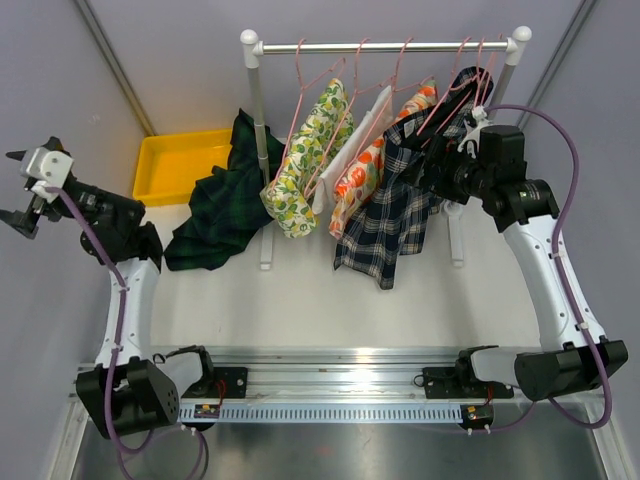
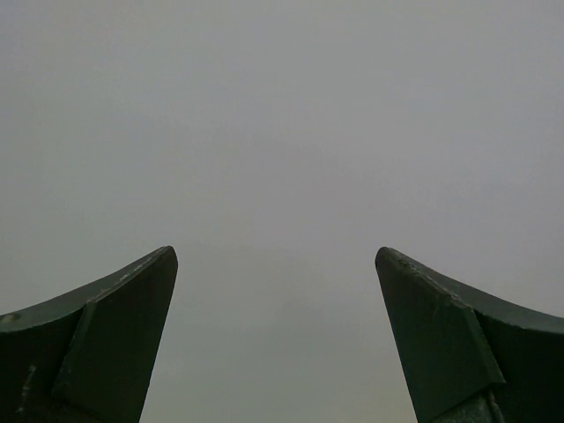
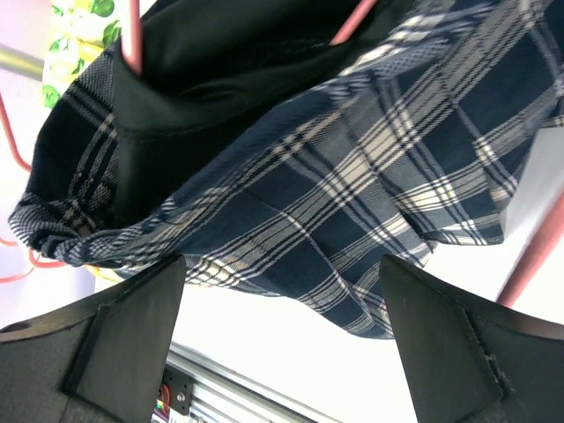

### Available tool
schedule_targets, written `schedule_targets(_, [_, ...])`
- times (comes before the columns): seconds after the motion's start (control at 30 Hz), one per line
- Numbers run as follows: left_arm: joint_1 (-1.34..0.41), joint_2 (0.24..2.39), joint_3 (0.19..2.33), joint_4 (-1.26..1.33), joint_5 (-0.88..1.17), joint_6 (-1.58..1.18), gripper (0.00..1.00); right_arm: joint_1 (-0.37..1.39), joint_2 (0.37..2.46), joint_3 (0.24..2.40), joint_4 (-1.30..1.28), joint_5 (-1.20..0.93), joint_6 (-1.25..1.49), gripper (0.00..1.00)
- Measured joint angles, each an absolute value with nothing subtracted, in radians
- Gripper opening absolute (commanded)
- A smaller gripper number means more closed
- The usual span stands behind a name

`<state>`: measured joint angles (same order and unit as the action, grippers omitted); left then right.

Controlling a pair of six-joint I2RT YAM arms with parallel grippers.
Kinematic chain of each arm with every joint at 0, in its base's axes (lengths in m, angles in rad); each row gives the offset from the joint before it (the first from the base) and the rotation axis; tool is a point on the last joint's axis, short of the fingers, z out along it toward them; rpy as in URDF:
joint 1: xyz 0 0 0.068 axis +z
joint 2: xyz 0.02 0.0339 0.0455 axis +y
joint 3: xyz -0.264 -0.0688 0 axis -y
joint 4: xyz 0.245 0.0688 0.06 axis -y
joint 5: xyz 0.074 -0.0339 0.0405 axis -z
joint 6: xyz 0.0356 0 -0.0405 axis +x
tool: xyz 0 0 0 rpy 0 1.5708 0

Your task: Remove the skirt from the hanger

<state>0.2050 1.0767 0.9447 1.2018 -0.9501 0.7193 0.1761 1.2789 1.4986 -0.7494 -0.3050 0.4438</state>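
A navy and white plaid skirt [image 1: 395, 215] hangs from a pink hanger [image 1: 452, 92] at the right end of the rail [image 1: 390, 46]. My right gripper [image 1: 442, 166] is up against the skirt's upper part, just below the hanger. In the right wrist view the skirt [image 3: 352, 176] fills the frame, with its dark lining and the pink hanger [image 3: 130, 40] above. The right gripper [image 3: 282, 273] is open there, its fingertips well above the hem, nothing between them. My left gripper [image 1: 16, 190] is far left, open and facing the grey wall [image 2: 276, 260].
Other garments hang on pink hangers: a lemon-print one [image 1: 305, 160], a white one [image 1: 358, 125] and an orange-print one [image 1: 360, 180]. A dark green plaid garment [image 1: 215, 215] droops by the rack's left post [image 1: 260, 130]. A yellow bin [image 1: 175, 165] sits at the back left.
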Motion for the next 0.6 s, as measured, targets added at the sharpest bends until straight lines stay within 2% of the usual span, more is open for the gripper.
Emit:
schedule_targets(0.13, [0.169, 1.079, 1.025, 1.159, -1.014, 0.697, 0.99, 0.202, 1.283, 1.502, -0.750, -0.297, 0.440, 0.99])
schedule_targets(0.23, [0.087, 1.038, 1.075, 0.947, -1.003, 0.567, 0.99, 0.206, 1.282, 1.501, -0.746, -0.288, 0.440, 1.00])
schedule_targets(0.33, [0.046, 0.966, 1.154, 0.592, -0.784, 0.323, 0.99, 0.207, 1.284, 1.502, -0.749, -0.262, 0.439, 0.99])
schedule_targets(0.43, [-0.011, 0.952, 1.233, 0.378, -0.523, 0.155, 0.99, 0.207, 1.295, 1.514, -0.754, -0.234, 0.438, 0.99])
schedule_targets(0.6, [-0.234, 1.144, 1.397, 0.110, -0.276, 0.082, 0.99, 0.207, 1.304, 1.547, -0.776, -0.200, 0.437, 0.99])
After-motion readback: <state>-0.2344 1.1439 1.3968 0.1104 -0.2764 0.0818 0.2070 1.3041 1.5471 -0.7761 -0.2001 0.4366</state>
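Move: My empty left hand is high over the table's left side. The green skirt, spilling off the tray, lies about 19 cm ahead of it, 31 cm right and 44 cm below. From this hand the yellow tray is roughly 29 cm ahead and 24 cm right, just as low; the rack's left post is some 21 cm ahead and 39 cm right. From my right hand the green skirt is about 39 cm left, 6 cm ahead and 28 cm down. I sweep my left hand in from the side, quickening, some 24 cm right and 17 cm forward, towards the green skirt and the rack's left post. It arcs up about 6 cm before starting to sink, while I swing the fingers about 75 degrees clockwise, from pointing left to pointing forward. They stay wide open and touch nothing. ##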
